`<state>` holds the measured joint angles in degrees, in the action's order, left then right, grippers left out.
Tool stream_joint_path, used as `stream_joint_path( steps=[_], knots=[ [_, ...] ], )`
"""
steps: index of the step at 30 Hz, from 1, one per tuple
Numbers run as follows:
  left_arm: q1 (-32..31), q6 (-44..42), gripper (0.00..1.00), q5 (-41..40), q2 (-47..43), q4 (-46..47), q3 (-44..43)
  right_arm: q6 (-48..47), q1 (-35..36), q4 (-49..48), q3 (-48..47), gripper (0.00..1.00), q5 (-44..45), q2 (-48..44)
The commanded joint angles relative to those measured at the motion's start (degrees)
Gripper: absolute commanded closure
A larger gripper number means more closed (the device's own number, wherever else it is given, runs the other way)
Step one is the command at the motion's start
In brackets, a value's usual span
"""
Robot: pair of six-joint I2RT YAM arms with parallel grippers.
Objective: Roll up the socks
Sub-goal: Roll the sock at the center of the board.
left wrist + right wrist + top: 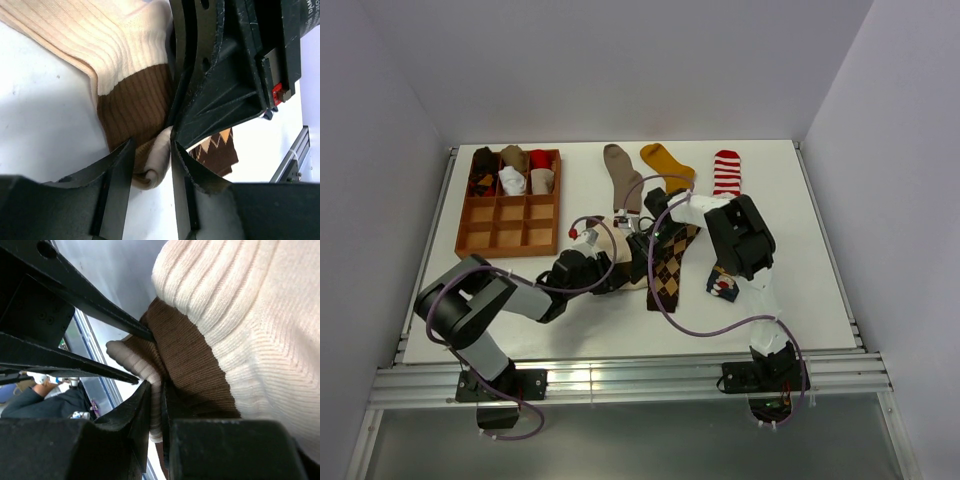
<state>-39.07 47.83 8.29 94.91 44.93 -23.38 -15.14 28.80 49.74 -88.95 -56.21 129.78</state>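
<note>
The cream-and-brown sock [606, 236] lies mid-table, and both grippers meet at its brown end. In the left wrist view my left gripper [152, 152] is open, its fingers [117, 170] straddling a small rolled fold of that sock [125, 50]. My right gripper [162, 407] is shut on a thin cream edge of the same sock [240, 315]. From above, the left gripper [623, 262] comes in from the left and the right gripper [650, 240] from the right. The argyle sock [670, 268] lies flat beside them.
A taupe sock [618, 172], a mustard sock [666, 160] and a red-white striped sock [726, 172] lie at the back. A navy sock [723, 284] peeks out under the right arm. The wooden grid tray [510, 228] at the left holds rolled socks in its far row.
</note>
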Motion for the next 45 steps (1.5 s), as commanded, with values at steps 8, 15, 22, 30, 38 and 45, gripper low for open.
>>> stream_joint_path(
  steps=[8,15,22,30,38,45],
  knots=[
    [0.4,-3.9,0.62,-2.0,-0.5,-13.1,1.8,-4.2,0.6,5.9,-1.7,0.98,3.5,2.3],
    [0.4,1.2,0.95,-1.4,-1.0,-22.8,0.3,-3.2,0.6,1.2,1.2,0.79,5.8,-1.8],
    [0.4,4.1,1.0,2.5,-1.9,-34.4,-0.9,-3.6,-0.3,-5.5,7.9,0.55,7.2,-12.1],
    [0.4,5.3,1.0,5.8,-5.9,-51.6,-3.7,-7.4,-1.9,-13.6,16.2,0.56,13.2,-23.3],
    [0.4,6.4,1.0,9.8,-6.5,-63.0,-8.7,-12.0,-1.4,-25.8,27.1,0.57,17.4,-35.9],
    [0.5,6.0,1.0,13.6,-0.4,-64.2,-12.1,-18.0,11.1,-34.0,39.0,0.57,31.6,-46.3]
  ],
)
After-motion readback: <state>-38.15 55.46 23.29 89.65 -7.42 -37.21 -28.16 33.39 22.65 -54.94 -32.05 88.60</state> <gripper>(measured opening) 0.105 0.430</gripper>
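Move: The sock's cream cuff lies between the hands, its middle about 2 cm right of the left hand's open fingers, which already straddle its near edge, and about 1 cm below them. The right fingers still pinch it; its middle is some 2 cm left and 1 cm back of that hand. From the left hand, the argyle sock lies roughly 14 cm right and 4 cm ahead, and the taupe sock some 24 cm ahead and 1 cm right. The cream cuff passes to the left hand alone: its fingers close on the edge, then the right fingers open and let go. Keeping its pinch, the left hand drags the cuff about 8 cm back towards the base, tipping some 35 degrees to point more steeply down. The right hand lifts about 5 cm and moves as far right, over the argyle sock, its fingers swinging from backward to slightly forward. ##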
